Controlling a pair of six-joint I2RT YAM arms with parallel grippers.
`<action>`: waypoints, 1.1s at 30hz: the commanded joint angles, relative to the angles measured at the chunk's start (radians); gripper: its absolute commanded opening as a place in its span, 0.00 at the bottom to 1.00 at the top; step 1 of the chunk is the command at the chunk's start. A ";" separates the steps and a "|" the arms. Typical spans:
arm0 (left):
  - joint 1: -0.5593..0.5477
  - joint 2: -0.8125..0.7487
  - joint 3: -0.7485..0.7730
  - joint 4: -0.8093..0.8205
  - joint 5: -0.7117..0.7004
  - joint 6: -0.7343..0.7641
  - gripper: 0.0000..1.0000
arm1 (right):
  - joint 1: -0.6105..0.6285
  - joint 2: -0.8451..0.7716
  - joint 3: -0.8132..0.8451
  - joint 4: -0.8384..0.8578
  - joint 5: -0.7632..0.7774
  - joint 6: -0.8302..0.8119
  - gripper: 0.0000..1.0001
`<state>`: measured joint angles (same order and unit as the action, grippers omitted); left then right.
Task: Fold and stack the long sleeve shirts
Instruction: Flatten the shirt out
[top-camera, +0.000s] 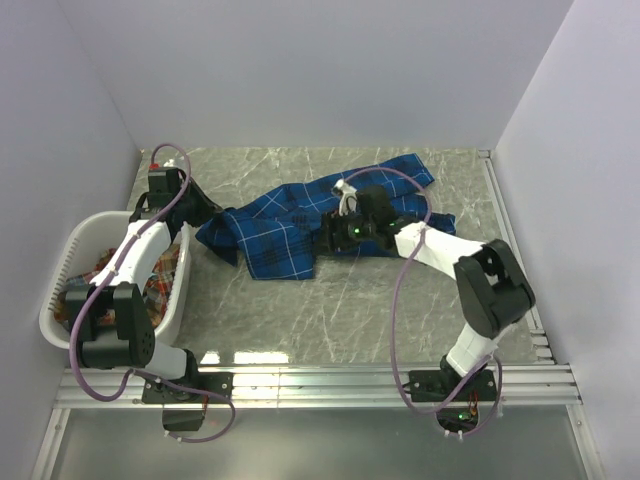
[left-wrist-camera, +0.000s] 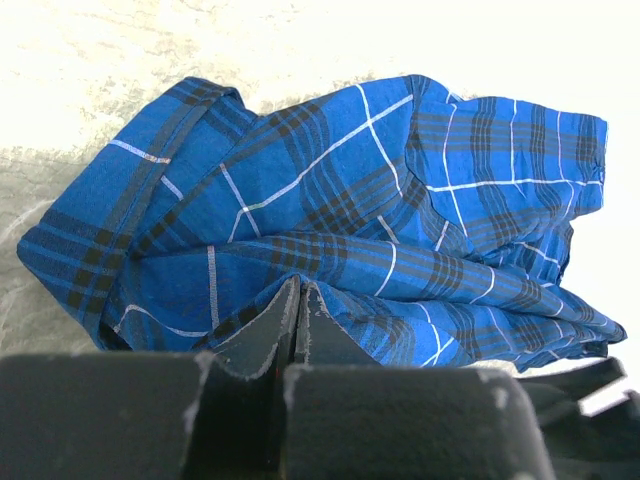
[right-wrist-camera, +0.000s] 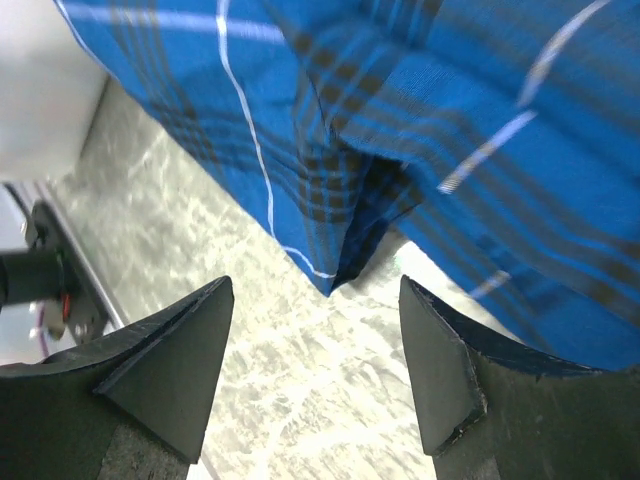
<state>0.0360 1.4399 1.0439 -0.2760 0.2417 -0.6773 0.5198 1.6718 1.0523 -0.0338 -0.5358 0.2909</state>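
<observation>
A royal blue plaid long sleeve shirt (top-camera: 290, 225) lies crumpled across the back middle of the marble table. My left gripper (top-camera: 205, 213) is at the shirt's left edge. In the left wrist view its fingers (left-wrist-camera: 298, 300) are pressed together, with the blue cloth (left-wrist-camera: 380, 200) tented up at their tips. My right gripper (top-camera: 328, 235) sits over the shirt's right half. Its jaws stand wide apart (right-wrist-camera: 315, 370), a corner of the blue shirt (right-wrist-camera: 345, 270) just beyond them and bare marble between. A red-orange plaid shirt (top-camera: 160, 275) lies in the basket.
A white plastic laundry basket (top-camera: 60, 290) stands at the table's left edge beside the left arm. White walls close in the back and both sides. An aluminium rail (top-camera: 330, 375) runs along the near edge by the arm bases.
</observation>
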 joint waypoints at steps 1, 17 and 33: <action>-0.001 -0.003 0.044 0.006 0.010 -0.013 0.01 | 0.023 0.026 0.025 0.083 -0.113 -0.015 0.74; -0.001 0.002 0.033 0.011 0.016 -0.015 0.00 | 0.112 0.267 0.152 0.008 -0.228 -0.042 0.65; -0.001 0.008 0.079 0.026 -0.015 0.012 0.01 | 0.106 0.124 0.523 -0.466 -0.354 0.065 0.00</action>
<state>0.0360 1.4429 1.0588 -0.2779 0.2375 -0.6743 0.6258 1.8774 1.4384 -0.3294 -0.8215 0.3088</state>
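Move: The right hand, open, stands about 5 cm farther out, 5 cm to the right and 7 cm above the near right corner of the shirt's folded-over flap. From this hand, the shirt end held by the left gripper lies roughly 24 cm left and 7 cm ahead, and the tip of the loose sleeve some 22 cm right and 17 cm ahead. From the left hand, the flap corner is about 21 cm right, 13 cm back and 11 cm lower. The right hand sinks and slides left and back, some 6 cm each way down and left and 4 cm back, turning about 15 degrees counter-clockwise and tipping its fingertips lower as it reaches the flap's near right corner, where the wide-open fingers shut and pinch the cloth. It then lifts quickly, about 10 cm, still easing a little left and forward with the flap between its fingertips, while the left hand stays in place, still shut on the shirt's other end. ##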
